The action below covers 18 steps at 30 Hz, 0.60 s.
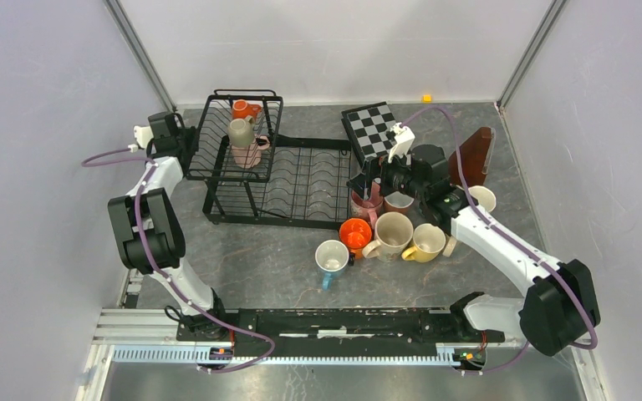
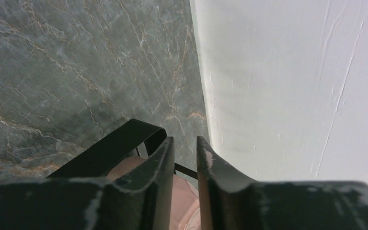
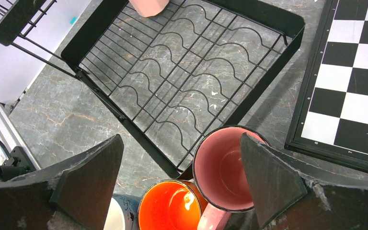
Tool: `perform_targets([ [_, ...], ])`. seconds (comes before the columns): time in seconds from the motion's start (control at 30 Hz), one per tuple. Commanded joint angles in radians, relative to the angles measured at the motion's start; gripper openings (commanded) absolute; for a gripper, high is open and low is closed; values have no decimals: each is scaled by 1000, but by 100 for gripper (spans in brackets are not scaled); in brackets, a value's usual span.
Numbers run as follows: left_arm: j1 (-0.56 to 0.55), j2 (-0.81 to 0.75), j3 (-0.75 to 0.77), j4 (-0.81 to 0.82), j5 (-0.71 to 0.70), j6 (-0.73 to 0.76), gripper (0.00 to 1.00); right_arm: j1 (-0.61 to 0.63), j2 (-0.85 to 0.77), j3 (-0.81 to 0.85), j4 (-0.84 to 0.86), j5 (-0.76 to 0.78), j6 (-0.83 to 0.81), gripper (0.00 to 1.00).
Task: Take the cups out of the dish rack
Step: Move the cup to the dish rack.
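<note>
The black dish rack (image 1: 301, 180) has a tall basket (image 1: 217, 138) holding an orange cup (image 1: 242, 109), a beige cup (image 1: 240, 132) and a pink cup (image 1: 247, 156). My left gripper (image 1: 192, 144) reaches into the basket from the left. In the left wrist view its jaws (image 2: 185, 139) stand close together with the pink cup (image 2: 189, 201) beyond them. My right gripper (image 1: 366, 180) hangs open (image 3: 181, 139) over a pink cup (image 3: 223, 167) and an orange cup (image 3: 172, 206) that stand on the table, holding nothing.
Several cups cluster on the table right of the rack: cream (image 1: 393, 234), yellow (image 1: 427, 242), light blue (image 1: 332, 256), white (image 1: 482, 198). A checkerboard (image 1: 369, 129) lies behind them, with a brown board (image 1: 476, 154) to its right. Walls close in left, right and back.
</note>
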Motion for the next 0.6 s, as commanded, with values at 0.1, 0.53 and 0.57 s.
perform_targets([
  [0.1,-32,43,-35,53,37,-69,19,6,-11,-18,53,-17,1,98],
  [0.53,-32,31,-121,103,27,-155,12,8,-12,-35,58,-22,-3,98],
  [0.57,-32,31,-133,118,29,-168,11,7,-12,-35,59,-24,-3,98],
])
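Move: Just right of the left hand, some 2 cm off and slightly lower, runs the left rim of the dish rack's upper tier. Of the cups, the grey one is about 13 cm to this hand's right and level with it fore and aft, the orange one 14 cm right and 6 cm farther out, the pink one 14 cm right, 3 cm back and roughly 8 cm down. From the right hand that rim lies about 43 cm left, 13 cm ahead and a little lower. Closing its already part-shut fingers to nearly shut, the left hand edges about 1 cm right towards the left rim of the rack's upper tier, then rises about 1 cm beside it. The fingertips tip up and the hand rolls, some 5 degrees each. The fingers come very close to the rack; a grip on it can't be made out. ##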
